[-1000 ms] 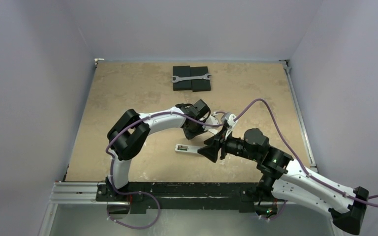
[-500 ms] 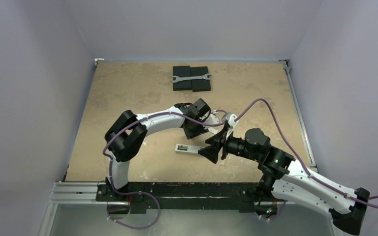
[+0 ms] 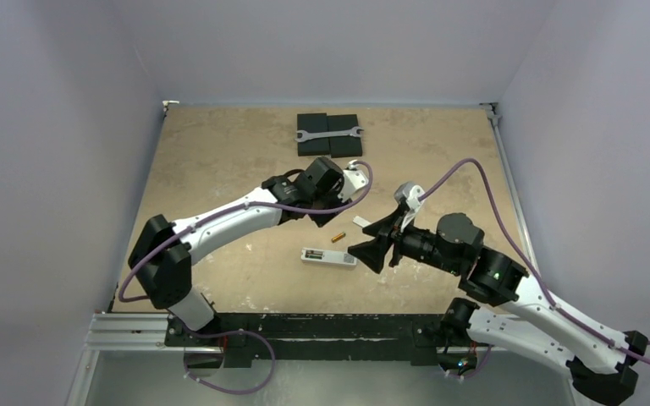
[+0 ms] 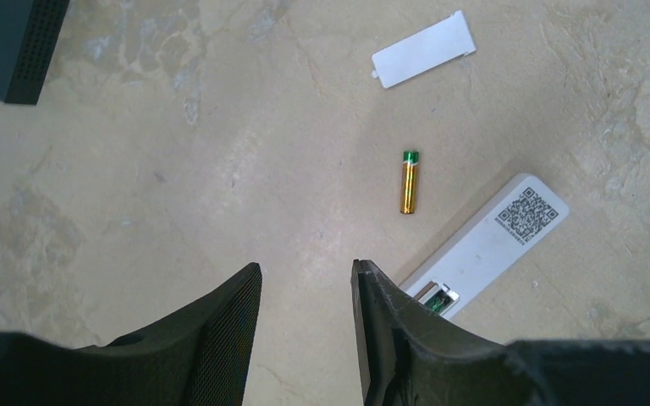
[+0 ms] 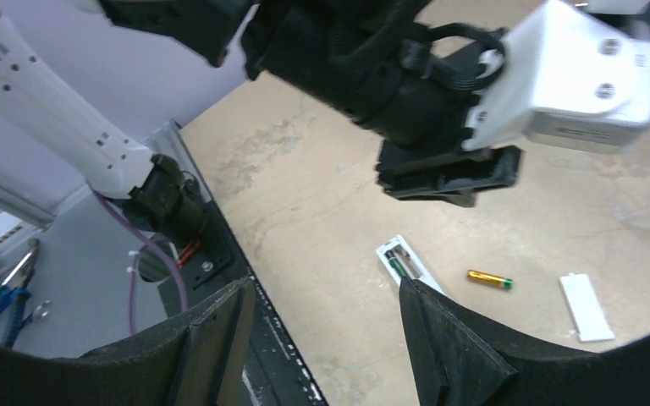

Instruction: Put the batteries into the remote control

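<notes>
The white remote control (image 3: 328, 256) lies back side up near the table's front, its battery bay open. A dark green battery (image 5: 398, 267) sits inside the bay. The gold battery (image 3: 338, 238) lies loose on the table just behind the remote, also seen as the gold battery (image 4: 410, 182) beside the remote (image 4: 482, 245). My left gripper (image 3: 326, 216) hovers behind the gold battery, open and empty (image 4: 305, 275). My right gripper (image 3: 364, 252) is at the remote's right end, open and empty (image 5: 326, 292).
The small white cover piece (image 3: 362, 222) lies on the table behind the right gripper. A silver wrench (image 3: 328, 134) rests on black blocks at the back. The black base rail (image 3: 305, 326) runs along the near table edge.
My left gripper has opened and risen away from the remote, and the gold battery and cover now show on the table. My right gripper has opened wider and shifted slightly right.
</notes>
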Controlling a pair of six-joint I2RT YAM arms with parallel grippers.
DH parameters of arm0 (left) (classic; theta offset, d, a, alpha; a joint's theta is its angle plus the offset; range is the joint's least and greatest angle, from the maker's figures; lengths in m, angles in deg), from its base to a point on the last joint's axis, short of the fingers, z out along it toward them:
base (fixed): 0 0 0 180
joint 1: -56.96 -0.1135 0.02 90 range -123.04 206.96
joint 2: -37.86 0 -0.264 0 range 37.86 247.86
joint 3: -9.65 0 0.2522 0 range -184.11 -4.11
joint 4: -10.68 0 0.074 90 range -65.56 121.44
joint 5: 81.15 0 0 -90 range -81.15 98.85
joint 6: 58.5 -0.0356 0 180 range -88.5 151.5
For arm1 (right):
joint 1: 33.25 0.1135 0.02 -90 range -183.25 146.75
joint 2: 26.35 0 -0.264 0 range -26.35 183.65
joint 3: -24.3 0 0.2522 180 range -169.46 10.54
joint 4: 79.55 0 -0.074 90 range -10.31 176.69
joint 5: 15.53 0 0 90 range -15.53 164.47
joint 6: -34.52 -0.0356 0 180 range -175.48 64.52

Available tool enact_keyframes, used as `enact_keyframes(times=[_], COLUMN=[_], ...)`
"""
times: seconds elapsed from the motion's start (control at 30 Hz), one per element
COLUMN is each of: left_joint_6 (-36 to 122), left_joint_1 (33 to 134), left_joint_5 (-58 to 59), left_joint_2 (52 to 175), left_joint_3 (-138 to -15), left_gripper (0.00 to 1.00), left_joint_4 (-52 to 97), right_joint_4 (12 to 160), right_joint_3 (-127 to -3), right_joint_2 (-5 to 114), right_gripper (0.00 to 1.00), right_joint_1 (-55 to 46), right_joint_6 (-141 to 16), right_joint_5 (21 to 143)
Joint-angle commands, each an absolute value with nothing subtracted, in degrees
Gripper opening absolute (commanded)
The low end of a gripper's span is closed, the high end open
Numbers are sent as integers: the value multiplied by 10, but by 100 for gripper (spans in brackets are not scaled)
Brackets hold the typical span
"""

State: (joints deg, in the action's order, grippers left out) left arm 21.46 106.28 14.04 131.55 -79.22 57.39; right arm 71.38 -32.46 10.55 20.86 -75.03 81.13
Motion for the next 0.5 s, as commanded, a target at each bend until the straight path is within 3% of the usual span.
enact_keyframes(times=[0.0,0.47], left_joint_6=[288,376], left_joint_1=[1063,1045], left_joint_5=[200,217], left_joint_2=[1247,1063], left_joint_3=[-748,-624], left_gripper=[44,45], left_joint_4=[546,546], right_joint_4=[659,638], right_joint_3=[-385,-399], right_joint_2=[124,183], right_gripper=[71,70], right_joint_1=[210,210], right_joint_6=[-706,-533], right_joint_5=[773,672])
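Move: Almost straight below the open left hand, about 12 cm down and only a centimetre or so back and to its right, the loose gold battery lies on the table. From the right hand this battery is some 13 cm ahead, 4 cm left and 26 cm below. The open remote control lies about 5 cm nearer the robot than the battery and 2 cm left of it; the white cover lies 4 cm beyond the battery and 6 cm right of it. Clearing the space over the battery, the empty left hand swings about 6 cm left, rising some 4 cm and drawing back 3 cm, its wrist turning counter-clockwise with the fingers still part-open. Meanwhile the wide-open right hand eases about 3 cm forward and 2 cm right, high above the table and a little closer to the battery, its fingers tipping down and swinging forward. Neither hand touches anything. ##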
